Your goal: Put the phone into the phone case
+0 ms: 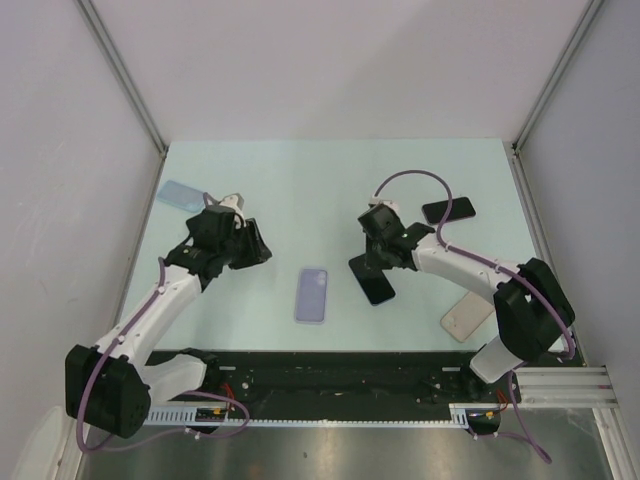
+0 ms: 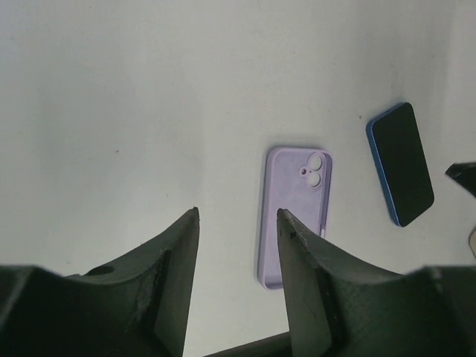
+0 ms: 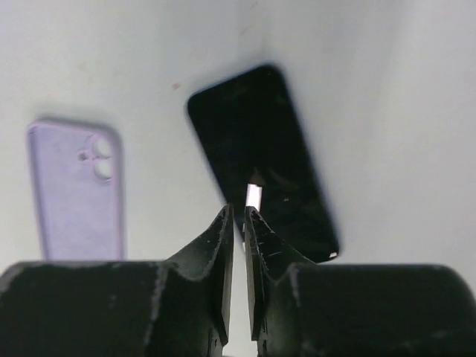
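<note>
The lilac phone case [image 1: 312, 296] lies flat, inside up, on the table between the arms; it also shows as the case [image 2: 297, 212] and the case [image 3: 74, 190]. Just to its right lies a black phone [image 1: 379, 289], screen up, with a blue rim in the left wrist view [image 2: 401, 163]. My right gripper [image 1: 371, 267] hangs over that phone's far end. Its jaws are almost together [image 3: 238, 212], with only the phone and bare table in the thin slit, and the tips sit at the edge of the phone [image 3: 260, 156]. My left gripper [image 1: 257, 246] is left of the case, open and empty [image 2: 238, 213].
A second black phone [image 1: 448, 210] lies at the back right. A beige case [image 1: 467, 317] sits near the right arm's base. A light blue case [image 1: 180, 193] lies at the back left. Walls close in the pale table [image 1: 330, 190] on three sides.
</note>
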### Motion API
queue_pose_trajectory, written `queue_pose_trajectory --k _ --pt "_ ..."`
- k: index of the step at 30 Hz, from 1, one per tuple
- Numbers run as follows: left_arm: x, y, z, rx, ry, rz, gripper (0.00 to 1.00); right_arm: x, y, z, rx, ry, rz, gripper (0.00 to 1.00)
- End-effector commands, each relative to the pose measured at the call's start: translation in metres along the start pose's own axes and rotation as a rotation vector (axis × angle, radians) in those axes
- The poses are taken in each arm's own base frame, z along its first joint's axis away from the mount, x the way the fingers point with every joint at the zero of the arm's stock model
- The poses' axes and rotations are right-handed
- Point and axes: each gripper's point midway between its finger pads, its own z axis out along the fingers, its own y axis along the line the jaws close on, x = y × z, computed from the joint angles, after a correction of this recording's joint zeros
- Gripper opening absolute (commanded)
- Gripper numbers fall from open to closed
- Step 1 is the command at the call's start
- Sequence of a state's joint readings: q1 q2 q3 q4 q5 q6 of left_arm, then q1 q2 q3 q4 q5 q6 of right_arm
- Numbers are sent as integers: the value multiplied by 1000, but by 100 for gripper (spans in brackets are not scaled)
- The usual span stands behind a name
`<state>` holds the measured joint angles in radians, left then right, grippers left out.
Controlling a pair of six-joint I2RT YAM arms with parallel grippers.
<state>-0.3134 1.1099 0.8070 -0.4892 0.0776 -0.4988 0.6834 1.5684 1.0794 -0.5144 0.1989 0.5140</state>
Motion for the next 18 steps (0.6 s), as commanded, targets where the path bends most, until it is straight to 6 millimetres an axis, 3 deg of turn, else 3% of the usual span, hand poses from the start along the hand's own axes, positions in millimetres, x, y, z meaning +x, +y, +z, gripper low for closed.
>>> queue_pose_trajectory --k 1,7,18 --pt "-20 10 -15 -44 -57 49 51 16 34 -13 -22 18 276 15" --pt "-12 25 -13 -71 -45 55 52 38 44 -3 34 -15 407 15" --pt "-9 24 -14 -55 -42 64 52 91 28 19 167 33 364 14"
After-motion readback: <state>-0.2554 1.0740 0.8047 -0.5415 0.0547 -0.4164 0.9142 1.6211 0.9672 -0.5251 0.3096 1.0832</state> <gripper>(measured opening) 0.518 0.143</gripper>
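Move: The phone lies almost straight beneath the right gripper, about 7 cm down and 1 cm to its left. From that gripper the lilac phone case sits roughly 17 cm left and 5 cm back, and the beige case some 25 cm right and 10 cm back, both about 8 cm below. The phone is about 29 cm to the right of the left gripper, 2 cm back and 12 cm down. Sweep the right gripper back and left off the phone's middle, then sink it while still drawing back, to beside the phone's near-left corner: about 7 cm back, 4 cm left and 5 cm down in all. Keep the fingers nearly shut and turn the wrist some 20 degrees clockwise. Shift the empty left gripper about 3 cm left, fingers half open. ##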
